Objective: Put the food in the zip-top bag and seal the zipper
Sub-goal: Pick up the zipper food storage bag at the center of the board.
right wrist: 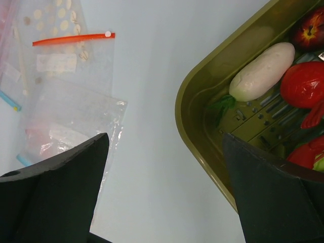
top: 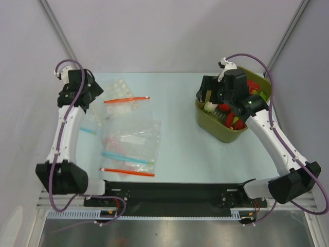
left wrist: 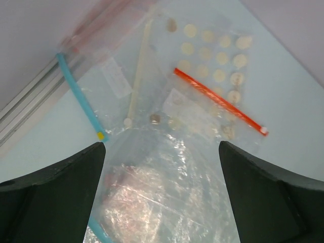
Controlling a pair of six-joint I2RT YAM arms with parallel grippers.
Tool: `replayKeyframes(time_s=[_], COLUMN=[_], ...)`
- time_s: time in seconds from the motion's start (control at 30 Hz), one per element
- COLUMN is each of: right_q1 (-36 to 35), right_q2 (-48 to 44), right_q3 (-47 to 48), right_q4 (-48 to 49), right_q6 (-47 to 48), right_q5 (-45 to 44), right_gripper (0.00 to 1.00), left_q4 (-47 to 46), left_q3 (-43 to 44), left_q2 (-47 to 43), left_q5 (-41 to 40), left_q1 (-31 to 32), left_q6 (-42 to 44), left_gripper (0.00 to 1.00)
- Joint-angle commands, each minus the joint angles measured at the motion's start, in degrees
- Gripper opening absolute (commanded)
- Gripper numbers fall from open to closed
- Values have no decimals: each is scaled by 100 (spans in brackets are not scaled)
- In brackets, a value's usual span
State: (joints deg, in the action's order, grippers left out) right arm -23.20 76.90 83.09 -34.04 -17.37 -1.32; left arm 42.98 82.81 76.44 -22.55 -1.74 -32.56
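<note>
The food lies in an olive bin (top: 213, 128) at the right. It includes a white radish (right wrist: 263, 71) with a green top and a round red tomato (right wrist: 304, 83); more red pieces (top: 252, 85) lie behind. My right gripper (right wrist: 164, 147) is open and empty, hanging over the bin's near-left corner (top: 208, 95). The crinkly clear zip-top bag (top: 136, 136) lies flat at centre-left among other bags. My left gripper (left wrist: 162, 149) is open above it (top: 91, 98), holding nothing. A blue strip (right wrist: 36, 135) at one end of the bag marks the zipper.
Flat clear bags surround the crinkly one: two with orange-red strips (top: 126, 99) (top: 127, 172) and others with blue strips (top: 127, 158) (left wrist: 76, 96). One bag (left wrist: 212, 50) has pale round dots. The aluminium table rail (left wrist: 25, 101) runs close by the left gripper.
</note>
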Motion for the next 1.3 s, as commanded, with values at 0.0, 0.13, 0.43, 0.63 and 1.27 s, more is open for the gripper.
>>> replayKeyframes(time_s=[0.0, 0.13, 0.43, 0.63, 1.27], right_q1=[35, 105, 633, 659, 659], right_q2=[-97, -97, -255, -316, -580], right_q3=[-82, -161, -574, -715, -1356], right_q4=[64, 64, 319, 486, 978], right_q6=[234, 234, 23, -118, -803], right_q5=[246, 334, 1318, 1590, 1829], right_gripper=[100, 100, 100, 100, 100], left_q4=[-202, -89, 500, 1282, 395], left_q3=[331, 1095, 2591, 3874, 3488], left_q2=[615, 1573, 3525, 4860, 5583], left_q5=[-285, -636, -1006, -1059, -717], left_q1=[-344, -626, -1013, -1022, -1426], left_q6=[-111, 415, 830, 1277, 2860], left_gripper=[100, 100, 97, 91, 73])
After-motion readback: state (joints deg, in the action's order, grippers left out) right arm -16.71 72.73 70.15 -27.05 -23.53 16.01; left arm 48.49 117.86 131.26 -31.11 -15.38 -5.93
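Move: The bag with the blue zipper and red print, hanging partly over the board's left edge, has its middle about 10 cm ahead of my left hand, 13 cm to its left and 26 cm below. The upper orange zipper lies 13 cm ahead and 12 cm to the right of that hand, and the near clear bag 9 cm back and 15 cm to its right. From my right hand the red-print bag is some 62 cm left, 11 cm ahead and 28 cm down. I swing my left hand down, left and forward towards the red-print bag, the forward reach spent about halfway, then sink and drift left over the board's edge, about 27 cm in all. Its wrist tips some 40 degrees to point steeply down while its wide-open fingers close to about three quarters. My right hand eases down about 4 cm by the basket, fingers open. ##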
